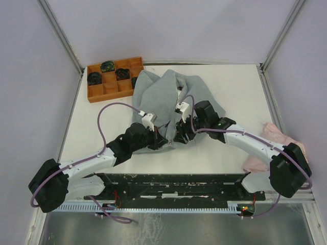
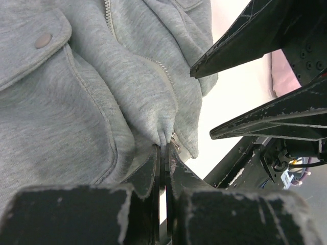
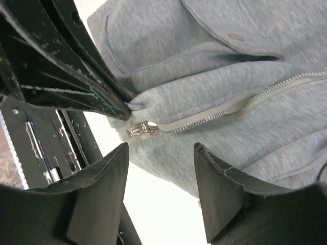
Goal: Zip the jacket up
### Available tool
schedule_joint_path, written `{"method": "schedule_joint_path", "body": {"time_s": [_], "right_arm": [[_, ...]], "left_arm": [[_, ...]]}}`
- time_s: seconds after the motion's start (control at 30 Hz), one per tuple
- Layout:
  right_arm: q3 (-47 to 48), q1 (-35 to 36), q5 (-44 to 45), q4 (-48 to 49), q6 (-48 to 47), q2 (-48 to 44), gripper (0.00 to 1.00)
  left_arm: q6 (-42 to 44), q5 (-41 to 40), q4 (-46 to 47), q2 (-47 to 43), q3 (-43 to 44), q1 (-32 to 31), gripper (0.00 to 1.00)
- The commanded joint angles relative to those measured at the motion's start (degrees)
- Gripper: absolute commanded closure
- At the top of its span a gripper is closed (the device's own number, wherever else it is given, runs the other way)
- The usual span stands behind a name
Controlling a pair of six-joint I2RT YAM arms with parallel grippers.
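Observation:
The light grey jacket (image 1: 166, 94) lies in the middle of the table, its hem towards the arms. My left gripper (image 2: 164, 148) is shut on a pinch of the jacket's (image 2: 76, 102) bottom hem, right beside the zipper's lower end. The metal zipper slider (image 3: 140, 128) sits at the hem, with the open teeth (image 3: 230, 108) running away from it up the jacket (image 3: 245, 51). My right gripper (image 3: 161, 147) hangs open just above the hem near the slider, with nothing between its fingers. In the top view both grippers, left (image 1: 162, 139) and right (image 1: 180, 133), meet at the near hem.
An orange-brown compartment tray (image 1: 97, 92) holding dark round things stands at the back left, touching the jacket's shoulder. A pale pink cloth (image 1: 276, 135) lies at the right table edge beside my right arm. Grey walls close in on both sides.

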Motion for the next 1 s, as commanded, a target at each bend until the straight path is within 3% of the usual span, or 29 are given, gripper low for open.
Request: {"method": "schedule_joint_path", "body": {"time_s": [0.0, 0.2, 0.3, 0.57, 0.8, 0.97], "right_arm": [[-2.55, -0.03, -3.05, 7.05, -4.42, -1.84, 0.39], [-6.95, 0.27, -2.75, 14.59, -11.39, -4.36, 0.46], [-7.03, 1.04, -4.29, 14.65, -16.53, -3.86, 0.61], [-6.98, 4.78, -5.12, 15.21, -23.92, -1.37, 0.76], [-7.55, 5.83, -3.06, 14.66, -24.79, -0.46, 0.76], [-8.69, 6.13, -1.30, 15.56, -23.54, -1.51, 0.69]], "left_arm": [[-0.10, 0.38, 0.17, -2.91, 0.11, 0.03, 0.97], [1.13, -0.67, -2.56, -4.93, 0.74, -0.03, 0.97], [1.61, -0.54, -3.56, -4.97, 1.17, -0.04, 0.97], [1.64, -0.58, -5.43, -5.61, 2.25, 0.00, 0.97], [0.37, -2.18, -6.57, -6.02, 2.30, -0.03, 0.97], [-1.02, -4.44, -8.80, -5.95, 2.89, 0.01, 0.97]]}}
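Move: The zipper slider sits just off the right hand's open fingertips: about 3 cm left, 2 cm back and 2 cm below. The left fingertips, pinching the jacket's hem beside the slider, are roughly 5 cm to the right hand's left and 1 cm lower; the button on the jacket's pocket flap is some 9 cm ahead, 7 cm left and 3 cm down. From the left hand the slider lies about 2 cm right, 1 cm back and 1 cm below. No new touch shows at the slider: the right hand closes in on it, dipping first, then swinging left and back, about 3 cm in all, while its fingers narrow from well open to roughly a quarter and it rolls some 30 degrees counter-clockwise, seen from behind the hand. The left fingers keep pinching the hem and carry it about 2 cm left and slightly back. ##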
